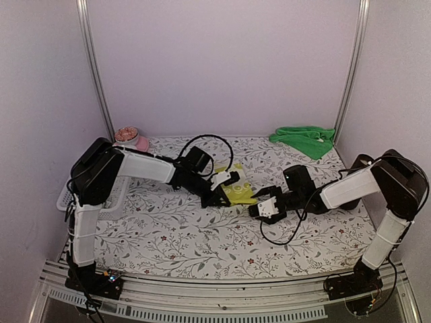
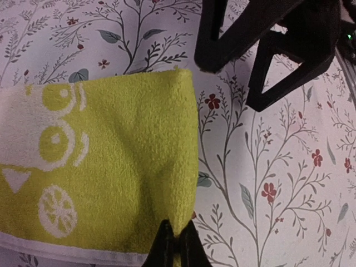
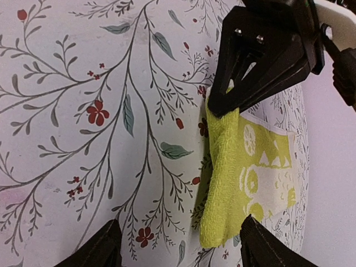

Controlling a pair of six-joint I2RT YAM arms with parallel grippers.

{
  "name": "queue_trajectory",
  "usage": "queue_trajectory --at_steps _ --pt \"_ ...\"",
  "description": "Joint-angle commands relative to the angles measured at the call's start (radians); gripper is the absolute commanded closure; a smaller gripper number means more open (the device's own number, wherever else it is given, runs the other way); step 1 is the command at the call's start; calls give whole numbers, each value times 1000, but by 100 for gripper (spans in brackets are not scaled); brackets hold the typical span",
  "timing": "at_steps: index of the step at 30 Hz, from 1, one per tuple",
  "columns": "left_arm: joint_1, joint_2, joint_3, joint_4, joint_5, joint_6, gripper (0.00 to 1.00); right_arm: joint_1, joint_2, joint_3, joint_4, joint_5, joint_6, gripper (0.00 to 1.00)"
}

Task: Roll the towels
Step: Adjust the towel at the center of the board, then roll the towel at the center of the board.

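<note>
The yellow-lime towel (image 1: 240, 191) with pale white markings lies folded on the floral cloth at mid table. My left gripper (image 2: 177, 240) is shut on that towel (image 2: 111, 167) at its folded edge. My right gripper (image 3: 178, 247) is open just beside it. Its fingers (image 3: 99, 250) straddle bare cloth and the towel's near corner (image 3: 222, 233) without touching it. In the right wrist view the left gripper (image 3: 222, 108) pinches the far end of the fold. The plain green towel (image 1: 303, 140) lies crumpled at the back right, away from both grippers.
A pink bowl (image 1: 132, 138) stands at the back left. A white mesh basket (image 1: 66, 196) sits at the left edge under the left arm. The right arm's black cable (image 1: 286, 237) loops over the floral tablecloth (image 1: 175, 235). Walls close in the back and both sides.
</note>
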Motion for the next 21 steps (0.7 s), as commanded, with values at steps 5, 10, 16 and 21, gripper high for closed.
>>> queue_trajectory --at_steps 5,10,16,21 --pt "12 23 30 -33 52 -17 100 53 116 -27 283 267 67 32" --pt "12 29 31 -40 47 -12 100 56 168 0 283 301 87 52" --pt "12 35 32 -50 39 -9 100 56 130 13 166 194 102 64" --pt "11 33 28 -51 41 -11 100 55 141 51 132 198 138 64"
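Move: The towel's raised right end lies about 3 cm ahead of the right hand, 1 cm to its left and 3 cm below. The towel's middle is roughly 8 cm ahead, 5 cm left and 4 cm down; the left gripper, already pinching the near edge, is about 8 cm left, 3 cm ahead and 3 cm below. From the left hand, that right end lies some 9 cm to the right, about level with it both forward and in height. Right hand reaches about 3 cm forward and down, half-closing around the towel's right end; left keeps its pinch. ##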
